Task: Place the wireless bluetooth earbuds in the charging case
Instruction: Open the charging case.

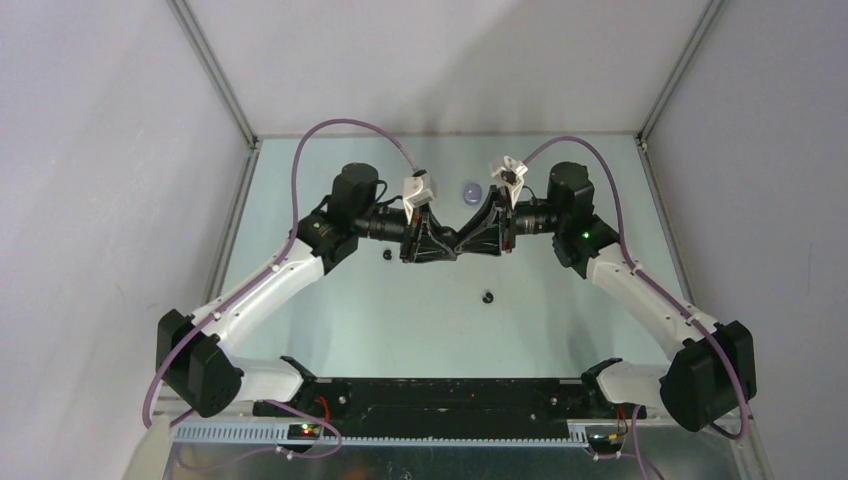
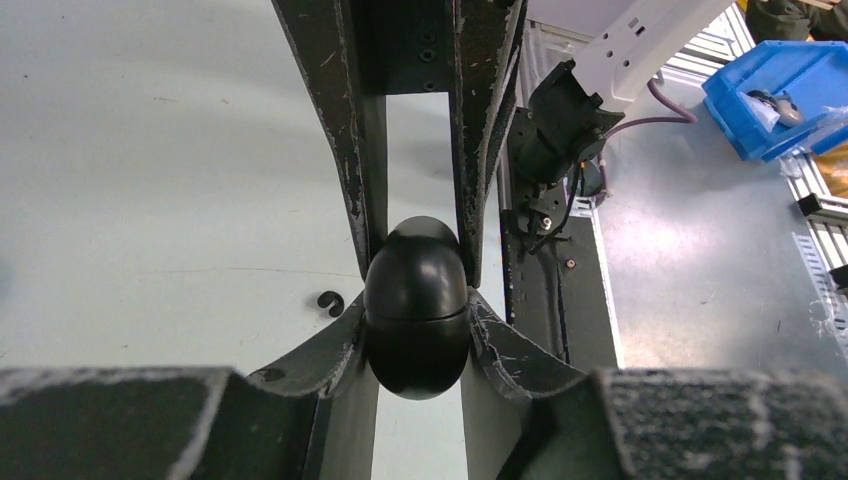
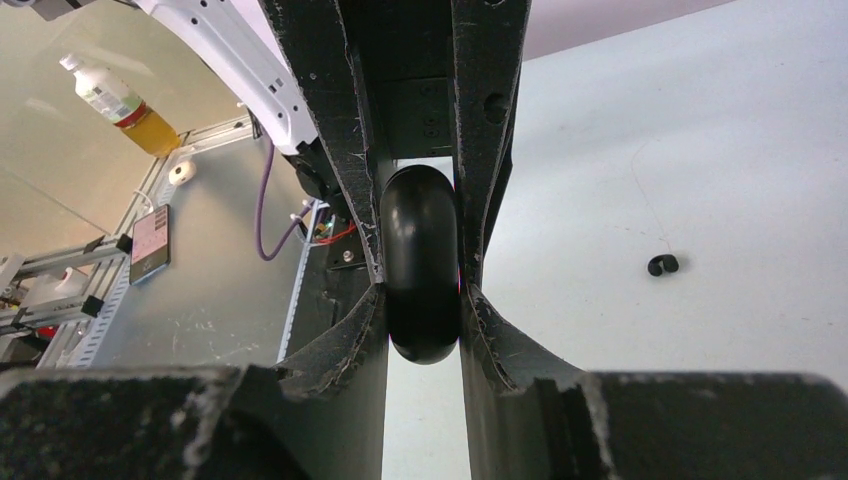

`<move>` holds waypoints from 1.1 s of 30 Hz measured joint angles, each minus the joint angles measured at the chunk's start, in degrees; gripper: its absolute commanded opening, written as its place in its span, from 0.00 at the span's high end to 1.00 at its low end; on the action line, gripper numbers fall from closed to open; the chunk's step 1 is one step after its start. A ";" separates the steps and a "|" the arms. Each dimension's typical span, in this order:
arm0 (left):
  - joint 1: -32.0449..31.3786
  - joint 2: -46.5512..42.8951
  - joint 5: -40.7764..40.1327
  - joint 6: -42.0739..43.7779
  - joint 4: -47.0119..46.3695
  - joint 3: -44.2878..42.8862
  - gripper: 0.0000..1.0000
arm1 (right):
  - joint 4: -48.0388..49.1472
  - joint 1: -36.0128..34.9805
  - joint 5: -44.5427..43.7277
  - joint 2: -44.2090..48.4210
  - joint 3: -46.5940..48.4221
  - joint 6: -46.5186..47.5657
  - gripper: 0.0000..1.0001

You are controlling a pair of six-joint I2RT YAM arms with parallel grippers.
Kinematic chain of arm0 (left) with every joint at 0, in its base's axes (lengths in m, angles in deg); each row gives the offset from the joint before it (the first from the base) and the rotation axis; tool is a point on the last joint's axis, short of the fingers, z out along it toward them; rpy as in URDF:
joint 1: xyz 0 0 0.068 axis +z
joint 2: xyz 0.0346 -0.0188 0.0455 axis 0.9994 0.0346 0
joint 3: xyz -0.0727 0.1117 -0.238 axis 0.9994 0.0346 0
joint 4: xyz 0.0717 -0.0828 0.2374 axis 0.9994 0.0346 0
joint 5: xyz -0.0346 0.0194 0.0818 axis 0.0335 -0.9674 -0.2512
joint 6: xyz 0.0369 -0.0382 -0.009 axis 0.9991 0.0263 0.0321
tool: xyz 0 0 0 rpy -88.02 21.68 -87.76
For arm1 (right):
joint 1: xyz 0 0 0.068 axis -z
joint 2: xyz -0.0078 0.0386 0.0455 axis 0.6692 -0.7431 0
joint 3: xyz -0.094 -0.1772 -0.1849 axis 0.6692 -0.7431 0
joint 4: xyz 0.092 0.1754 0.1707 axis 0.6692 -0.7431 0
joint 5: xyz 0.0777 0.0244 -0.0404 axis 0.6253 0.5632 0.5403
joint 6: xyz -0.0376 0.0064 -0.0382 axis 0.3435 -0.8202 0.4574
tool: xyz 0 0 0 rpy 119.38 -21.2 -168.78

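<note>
A black egg-shaped charging case (image 2: 417, 300) hangs above the table, closed, with a seam round its middle. My left gripper (image 2: 417, 335) is shut on one half of it. My right gripper (image 3: 422, 310) is shut on the other half of the case (image 3: 422, 250), coming in from the opposite side. In the top view the two grippers meet tip to tip, left gripper (image 1: 447, 244) and right gripper (image 1: 472, 240), and hide the case. Two black earbuds lie on the table: one (image 1: 387, 255) (image 2: 330, 302) near the left gripper, the other (image 1: 489, 297) (image 3: 662, 264) nearer the front.
A small pale purple rounded thing (image 1: 471, 190) sits on the table behind the grippers. Grey walls close in the table (image 1: 560, 340) on the left, right and back. A blue bin (image 2: 775, 95) stands off the table.
</note>
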 measured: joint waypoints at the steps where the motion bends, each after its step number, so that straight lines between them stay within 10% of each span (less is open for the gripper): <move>1: 0.00 0.00 0.00 0.02 0.07 0.00 0.81 | 0.00 -0.09 0.13 -0.09 0.00 0.02 0.99; 12: -0.11 0.04 -0.02 0.57 0.31 0.00 0.85 | 0.15 0.55 0.87 -0.22 0.00 -0.50 0.50; 33: -0.50 0.07 -0.02 1.42 0.26 0.02 0.89 | -0.15 1.66 0.55 0.17 0.00 -0.42 0.22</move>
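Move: The closed black charging case sits right between both hands' finger pads, no more than about 1 cm beyond either hand point. From the right hand, and some 28 cm lower on the table, one black earbud lies about 6 cm ahead and 8 cm right, the other some 16 cm ahead and 15 cm left, and the purple case about 34 cm ahead and 5 cm right. Forward and to its right by about 2 cm, after a brief hold, the right hand lets go of the charging case, its fingers spreading from a pinch to roughly three-quarters open; it then comes about 1 cm back towards the case, hardly turning. The left hand stays in place and keeps its pinch. ##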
